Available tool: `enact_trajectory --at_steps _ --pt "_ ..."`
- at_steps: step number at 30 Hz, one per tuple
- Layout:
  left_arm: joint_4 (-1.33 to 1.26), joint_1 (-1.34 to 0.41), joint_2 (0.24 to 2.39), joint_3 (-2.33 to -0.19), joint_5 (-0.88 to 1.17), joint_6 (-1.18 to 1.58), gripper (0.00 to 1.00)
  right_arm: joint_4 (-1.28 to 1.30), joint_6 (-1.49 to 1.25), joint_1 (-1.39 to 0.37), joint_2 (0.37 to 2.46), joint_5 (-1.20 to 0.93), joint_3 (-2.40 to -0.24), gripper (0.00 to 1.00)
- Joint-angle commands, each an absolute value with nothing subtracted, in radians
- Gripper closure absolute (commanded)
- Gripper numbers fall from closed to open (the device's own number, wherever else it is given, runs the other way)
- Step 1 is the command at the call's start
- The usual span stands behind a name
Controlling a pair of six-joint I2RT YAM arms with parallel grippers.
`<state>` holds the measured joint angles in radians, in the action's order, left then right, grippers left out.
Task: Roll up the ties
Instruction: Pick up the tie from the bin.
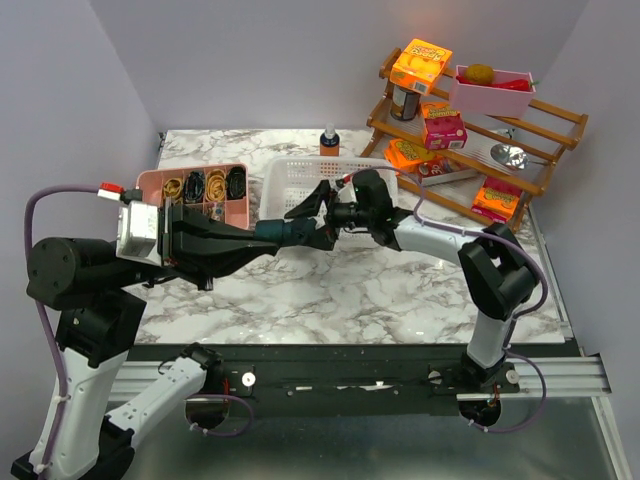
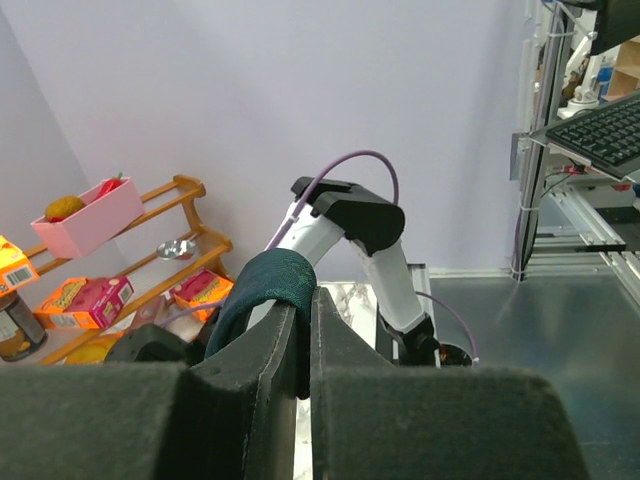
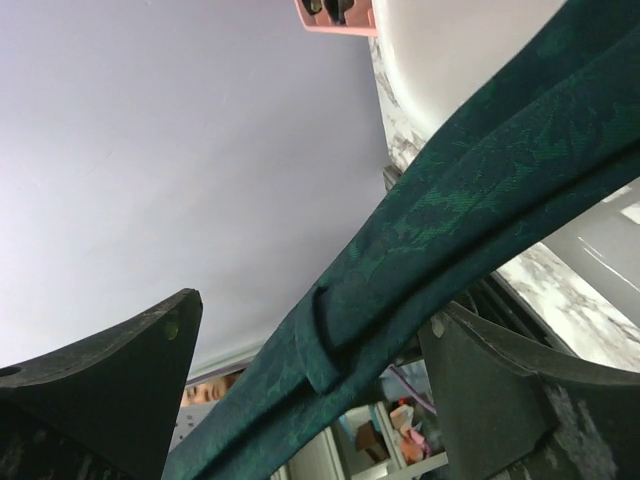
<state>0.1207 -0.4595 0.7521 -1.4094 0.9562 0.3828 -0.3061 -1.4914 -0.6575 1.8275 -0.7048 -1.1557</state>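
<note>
The dark teal tie (image 2: 268,283) is looped over one fingertip of my left gripper (image 2: 308,305), which is shut on it above the marble table. From above, a short piece of the tie (image 1: 273,232) shows at my left gripper (image 1: 287,232), just in front of the white basket. My right gripper (image 1: 311,222) faces it from the right and is open. In the right wrist view the tie (image 3: 440,200) runs as a doubled strip diagonally between the wide-apart fingers (image 3: 110,380) of my right gripper (image 3: 310,345). The rest of the tie is hidden by the arms.
A white basket (image 1: 285,172) stands behind the grippers, and a pink organiser tray (image 1: 150,185) with several small items lies to its left. A small bottle (image 1: 329,138) stands at the back. A wooden rack (image 1: 560,125) with snack boxes fills the back right.
</note>
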Motion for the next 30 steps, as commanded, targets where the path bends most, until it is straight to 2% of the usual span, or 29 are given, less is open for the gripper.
enact_trajectory --at_steps 1,4,6,7,8,10,11,14,19,20,24,25,30 --pt "0.084 -0.463 0.715 -1.388 0.986 0.42 1.0 -0.339 -1.546 -0.699 1.876 -0.718 -1.195 0.06" --pt "0.084 -0.463 0.695 -1.387 0.988 0.425 1.0 -0.356 -1.56 -0.716 1.896 -0.712 -1.193 0.09" --pt "0.086 -0.463 0.686 -1.388 0.989 0.431 1.0 -0.371 -1.566 -0.724 1.905 -0.704 -1.192 0.17" --pt "0.086 -0.463 0.674 -1.388 0.991 0.431 1.0 -0.38 -1.569 -0.726 1.916 -0.7 -1.193 0.18" --pt "0.086 -0.463 0.67 -1.388 0.992 0.437 1.0 -0.385 -1.571 -0.726 1.92 -0.695 -1.196 0.25" --pt "0.086 -0.463 0.658 -1.391 0.996 0.44 1.0 -0.406 -1.571 -0.726 1.939 -0.687 -1.21 0.47" --pt "0.084 -0.462 0.654 -1.393 1.0 0.445 1.0 -0.403 -1.568 -0.726 1.942 -0.684 -1.219 0.64" --pt "0.081 -0.462 0.641 -1.402 1.009 0.456 1.0 -0.344 -1.526 -0.726 1.956 -0.663 -1.272 0.65" --pt "0.1 -0.462 0.624 -1.414 1.009 0.459 1.0 -0.23 -1.393 -0.689 1.928 -0.563 -1.33 0.8" --pt "0.109 -0.462 0.623 -1.417 1.009 0.459 1.0 -0.2 -1.373 -0.675 1.908 -0.551 -1.336 0.86" --pt "0.117 -0.462 0.623 -1.413 1.009 0.457 1.0 -0.14 -1.275 -0.571 1.817 -0.48 -1.315 0.88" --pt "0.117 -0.462 0.624 -1.408 1.008 0.454 1.0 -0.132 -1.24 -0.551 1.792 -0.46 -1.306 0.92" --pt "0.013 -0.462 0.646 -1.326 1.025 0.497 1.0 -0.072 -1.138 -0.415 1.605 -0.39 -1.194 0.95"
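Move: The tie runs down from the left fingers and passes between the right hand's open ones; the stretch to be pinched lies about 3 cm to the right hand's left, 1 cm back and 2 cm below. From that hand the white bin is some 12 cm ahead, 2 cm right and 18 cm below, and the pink cable tray 12 cm ahead and 32 cm left, as low. From the left hand that stretch is roughly 20 cm ahead, 10 cm right and 35 cm below. The tie's lower part is taken by the right hand, which eases about 3 cm left, slightly back and down, and shuts its wide-open fingers to pinch the cloth. It then turns back, drawing the tie some 10 cm forward and as far right, rising and swinging clockwise, over the bin. The left hand keeps its pinch and draws nearly 5 cm back, slightly left. ##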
